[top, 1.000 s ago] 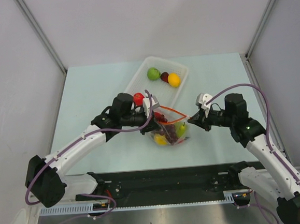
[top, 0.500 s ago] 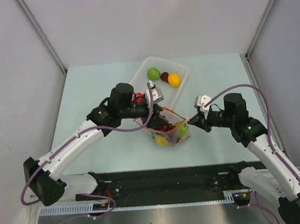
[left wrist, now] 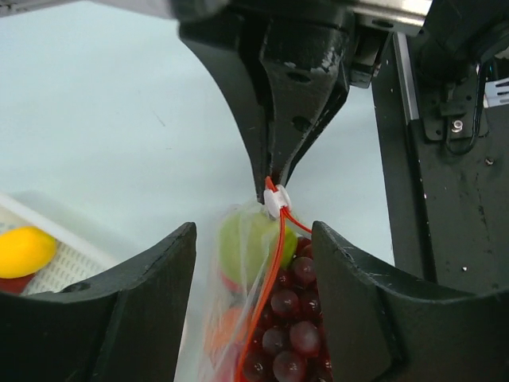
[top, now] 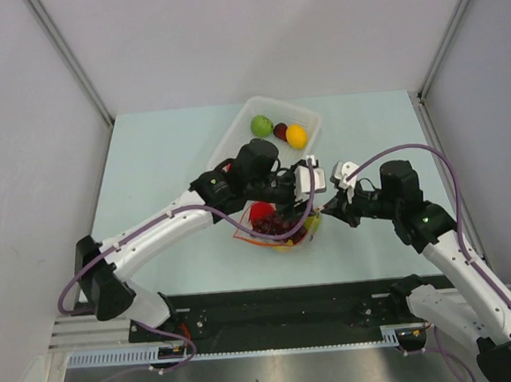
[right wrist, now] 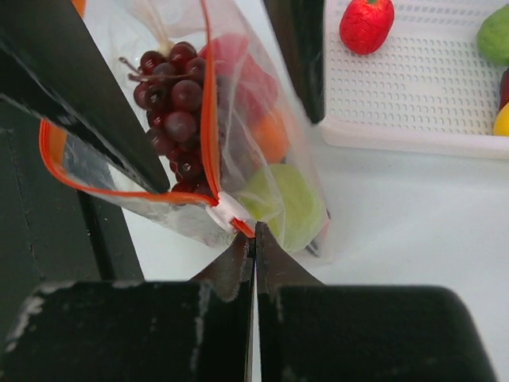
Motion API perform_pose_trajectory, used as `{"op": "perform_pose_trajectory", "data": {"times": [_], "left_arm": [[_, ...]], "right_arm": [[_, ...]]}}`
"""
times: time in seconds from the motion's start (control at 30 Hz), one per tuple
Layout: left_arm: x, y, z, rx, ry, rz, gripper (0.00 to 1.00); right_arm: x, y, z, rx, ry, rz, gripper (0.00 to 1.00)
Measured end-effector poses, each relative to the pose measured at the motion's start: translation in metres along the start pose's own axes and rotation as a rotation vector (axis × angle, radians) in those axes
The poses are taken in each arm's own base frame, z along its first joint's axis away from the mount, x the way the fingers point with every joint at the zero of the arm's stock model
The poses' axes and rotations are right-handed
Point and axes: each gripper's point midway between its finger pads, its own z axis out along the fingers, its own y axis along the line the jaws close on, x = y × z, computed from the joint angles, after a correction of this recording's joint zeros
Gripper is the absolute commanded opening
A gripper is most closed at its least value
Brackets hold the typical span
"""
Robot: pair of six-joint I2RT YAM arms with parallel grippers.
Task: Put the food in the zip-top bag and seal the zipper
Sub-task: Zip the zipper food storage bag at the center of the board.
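Observation:
The zip-top bag lies on the table with its mouth gaping. Inside it are dark grapes, a green fruit and a red apple. My right gripper is shut on the end of the zipper, right beside the white slider. In the left wrist view my left gripper is open, one finger on each side of the bag's mouth near the slider. Its fingers touch nothing.
A white tray at the back holds a green fruit, a dark fruit and a yellow fruit. A red fruit also lies in it, under my left arm in the top view.
My left gripper has opened and swung right across the bag to the slider end. The right gripper has stayed shut on the zipper's end.

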Motion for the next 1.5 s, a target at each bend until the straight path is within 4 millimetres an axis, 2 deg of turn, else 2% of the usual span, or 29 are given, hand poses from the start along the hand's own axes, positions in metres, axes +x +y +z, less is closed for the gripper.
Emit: {"op": "perform_pose_trajectory", "data": {"times": [0.17, 0.4, 0.53, 0.6, 0.73, 0.87, 0.9, 1.0, 1.03, 1.2, 1.23, 1.3, 1.33, 1.43, 1.5], "left_arm": [[0.009, -0.005, 0.011, 0.019, 0.018, -0.008, 0.57], [0.003, -0.007, 0.018, 0.01, -0.009, -0.031, 0.55], [0.003, -0.01, 0.022, 0.008, -0.016, -0.058, 0.49], [0.007, -0.011, 0.023, 0.007, -0.009, -0.07, 0.51], [0.017, -0.012, 0.023, -0.006, 0.017, -0.075, 0.64], [0.027, -0.016, 0.013, -0.025, 0.046, -0.073, 0.61], [0.03, -0.017, 0.01, -0.03, 0.055, -0.073, 0.58], [0.035, -0.016, 0.005, -0.049, 0.079, -0.063, 0.41], [0.037, -0.015, 0.004, -0.057, 0.089, -0.058, 0.33], [0.044, -0.011, 0.002, -0.072, 0.117, -0.041, 0.06], [0.045, -0.011, 0.001, -0.07, 0.118, -0.038, 0.0], [0.045, -0.009, 0.0, -0.06, 0.112, -0.035, 0.0], [0.046, -0.008, -0.001, -0.056, 0.11, -0.035, 0.0], [0.049, -0.006, -0.005, -0.033, 0.104, -0.03, 0.0], [0.053, -0.006, -0.008, -0.012, 0.105, -0.026, 0.0]], "right_arm": [[0.0, -0.001, -0.001, 0.017, 0.002, 0.033, 0.0], [-0.001, -0.001, -0.001, 0.022, 0.0, 0.054, 0.0], [-0.002, 0.0, -0.001, 0.022, -0.003, 0.056, 0.0], [-0.002, 0.0, -0.002, 0.022, -0.004, 0.055, 0.0], [-0.002, 0.001, -0.003, 0.026, -0.005, 0.052, 0.0], [-0.004, 0.001, -0.005, 0.028, -0.012, 0.047, 0.0], [-0.004, 0.001, -0.005, 0.029, -0.013, 0.046, 0.0], [-0.005, 0.002, -0.005, 0.028, -0.013, 0.046, 0.0], [-0.005, 0.002, -0.005, 0.028, -0.013, 0.046, 0.0], [-0.005, 0.003, -0.005, 0.023, -0.015, 0.044, 0.0], [-0.005, 0.004, -0.005, 0.02, -0.017, 0.043, 0.04], [-0.006, 0.006, -0.005, 0.01, -0.02, 0.038, 0.2], [-0.006, 0.008, -0.006, 0.004, -0.021, 0.035, 0.39], [-0.006, 0.013, -0.006, -0.018, -0.019, 0.022, 0.56], [-0.005, 0.014, -0.006, -0.027, -0.019, 0.009, 0.57]]}}
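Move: The left hand, fingers half open, is poised over the bag's zipper: the white slider lies about 5 cm below it, roughly 1 cm back. Inside the bag are the green fruit, some 11 cm below and 1 cm forward and left of that hand, and the grapes, 3 cm back, 6 cm left and 10 cm below. The right hand still pinches the zipper's end, with the slider about 1 cm left and 1 cm back of its fingertips. Down some 4 cm onto the zipper goes the left hand, first easing about 2 cm right towards the right fingers, then swinging back left nearly 5 cm. Its fingers shut on the orange strip just left of the slider. The right hand holds its pinch almost still meanwhile, then opens about halfway and frees the zipper's end, backing off about 1 cm towards its base. ##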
